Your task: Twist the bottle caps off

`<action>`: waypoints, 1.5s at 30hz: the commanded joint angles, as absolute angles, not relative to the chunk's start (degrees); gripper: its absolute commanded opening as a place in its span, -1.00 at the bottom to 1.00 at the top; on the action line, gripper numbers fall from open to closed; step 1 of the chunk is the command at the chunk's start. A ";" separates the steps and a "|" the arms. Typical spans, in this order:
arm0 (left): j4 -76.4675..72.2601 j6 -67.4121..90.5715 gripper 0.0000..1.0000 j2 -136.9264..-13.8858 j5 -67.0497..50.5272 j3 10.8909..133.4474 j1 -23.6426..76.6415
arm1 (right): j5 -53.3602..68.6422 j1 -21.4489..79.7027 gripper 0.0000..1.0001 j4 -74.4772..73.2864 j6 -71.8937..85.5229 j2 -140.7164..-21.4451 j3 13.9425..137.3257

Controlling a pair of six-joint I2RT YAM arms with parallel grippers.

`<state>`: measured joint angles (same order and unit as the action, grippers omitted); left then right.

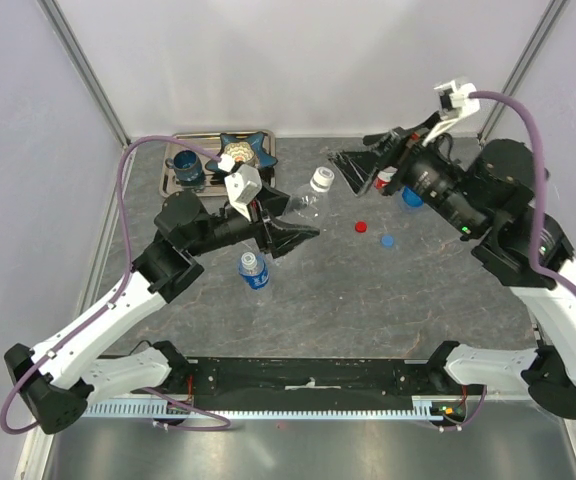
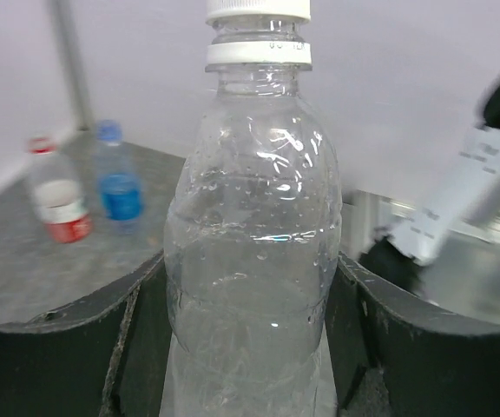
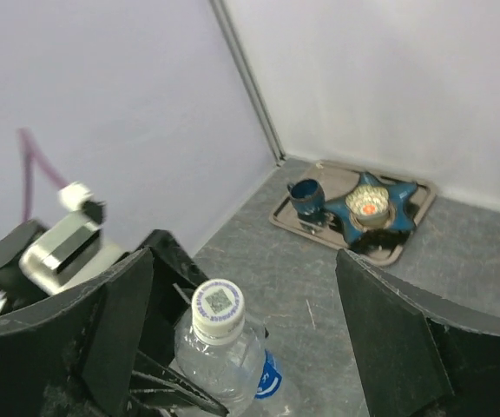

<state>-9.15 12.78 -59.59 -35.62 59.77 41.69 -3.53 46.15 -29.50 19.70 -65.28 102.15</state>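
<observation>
My left gripper (image 1: 293, 232) (image 2: 250, 334) is shut on the lower body of a clear plain bottle (image 1: 306, 206) (image 2: 254, 217), which it holds tilted toward the right arm. The bottle's white cap (image 1: 321, 180) (image 2: 257, 9) (image 3: 218, 306) sits on its neck. My right gripper (image 1: 361, 152) (image 3: 246, 282) stands open short of that cap without touching it; the cap is nearer its left finger. A loose red cap (image 1: 361, 226) and a loose blue cap (image 1: 387, 240) lie on the table. A blue-labelled bottle (image 1: 254, 270) (image 3: 269, 379) stands below the held one.
A red-labelled bottle (image 1: 382, 182) (image 2: 59, 204) and a blue one (image 1: 411, 197) (image 2: 118, 184) stand under the right arm. At the back left a metal tray (image 1: 171, 185) (image 3: 406, 250) holds a dark blue mug (image 1: 185, 168) (image 3: 306, 198) and a blue star dish (image 1: 245, 150) (image 3: 369, 207).
</observation>
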 commanded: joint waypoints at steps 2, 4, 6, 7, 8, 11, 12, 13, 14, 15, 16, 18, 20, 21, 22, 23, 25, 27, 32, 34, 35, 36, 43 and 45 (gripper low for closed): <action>-5.71 0.09 0.05 -58.62 -2.67 58.36 48.24 | -12.22 46.41 0.82 -32.17 28.29 -69.08 100.91; -5.63 -3.85 0.05 -59.06 5.16 57.75 51.13 | -12.13 46.58 0.80 -31.73 29.35 -69.52 100.46; -5.63 -5.35 0.04 -59.94 11.21 57.74 52.64 | -13.01 46.84 0.79 -31.47 30.14 -70.05 100.55; -5.80 -6.41 0.04 -60.20 13.08 57.74 53.95 | -13.27 46.93 0.79 -31.46 30.32 -70.40 100.63; -5.89 -6.76 0.04 -60.38 14.49 57.74 54.49 | -13.27 47.02 0.78 -31.46 30.41 -70.75 100.90; -6.42 -7.03 0.04 -60.91 17.14 57.83 55.28 | -13.53 47.28 0.75 -31.20 30.85 -71.80 100.99; -6.50 -7.03 0.04 -61.00 17.23 57.92 55.28 | -13.62 47.20 0.72 -31.38 30.85 -72.15 101.07; -6.42 -7.12 0.04 -61.08 17.23 58.01 55.46 | -13.80 47.28 0.71 -31.64 30.85 -72.42 100.99; -6.59 -7.03 0.04 -61.17 17.31 58.01 55.55 | -13.80 47.20 0.70 -31.64 30.76 -72.86 100.55; -6.59 -7.03 0.04 -61.08 17.05 58.01 55.63 | -13.80 47.28 0.67 -31.73 30.76 -73.04 100.29; -6.50 -7.03 0.04 -61.08 17.14 58.18 55.81 | -13.71 47.20 0.65 -31.64 30.76 -73.30 99.94; -6.50 -7.03 0.04 -61.00 16.88 58.36 55.90 | -13.71 47.29 0.60 -31.21 30.76 -73.65 98.88; -6.50 -7.12 0.04 -60.82 16.96 58.36 56.07 | -13.27 47.28 0.55 -30.41 30.94 -73.83 97.56; -6.68 -7.12 0.04 -60.82 16.96 58.27 56.16 | -13.18 47.29 0.51 -30.06 30.85 -74.00 97.38; -6.68 -7.29 0.04 -60.73 16.96 58.18 56.25 | -13.01 47.29 0.49 -29.88 30.85 -74.00 97.03; -6.68 -7.29 0.04 -60.82 16.96 58.18 56.34 | -12.92 47.37 0.47 -29.62 30.76 -74.26 96.86; -6.94 -7.29 0.04 -60.65 16.96 58.01 56.42 | -13.18 47.37 0.44 -29.44 30.67 -74.53 96.68; -6.94 -7.38 0.04 -60.56 16.79 58.01 56.51 | -13.36 47.37 0.39 -29.01 30.59 -74.71 96.50; -7.03 -7.56 0.04 -60.56 16.70 57.74 56.69 | -14.06 47.29 0.28 -27.25 30.41 -74.18 94.84; -7.03 -7.56 0.04 -60.56 16.70 57.57 56.78 | -14.50 47.37 0.26 -26.72 30.41 -73.74 93.96; -7.03 -7.56 0.04 -60.47 16.61 57.48 56.78 | -14.68 47.29 0.25 -26.02 30.41 -73.57 93.61; -7.03 -7.38 0.04 -60.56 16.61 57.39 56.78 | -14.76 47.29 0.25 -25.75 30.41 -73.39 93.08; -7.12 -7.29 0.04 -60.56 16.44 57.04 56.78 | -15.47 47.37 0.01 -25.23 30.24 -72.86 92.11; -7.12 -7.21 0.04 -60.56 16.44 57.04 56.78 | -16.08 47.29 0.00 -24.52 30.32 -72.51 91.41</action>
<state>-4.40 -5.69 -61.36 15.05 57.06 56.40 -13.69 47.31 -27.27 30.24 -74.63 92.31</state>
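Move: The white cap on the clear bottle held in the left gripper is roughly 4 cm to the right gripper's left and 6 cm below it, about level fore and aft. From the left gripper that cap is some 9 cm up, 4 cm right and 1 cm ahead. On the table about 30 cm below the left gripper, the labelled bottle stands some 12 cm to its left, level fore and aft. The red cap lies 13 cm ahead and 6 cm right of the right gripper, about 53 cm below. Lower the open right gripper about 12 cm while taking it forward and left onto the white cap, tipping it down nearly 20 degrees and closing its fingers to about half open on either side of the cap. Meanwhile keep the left gripper's hold on the bottle, swing it some 35 degrees counter-clockwise, carry it forward and down, then hold it still. ##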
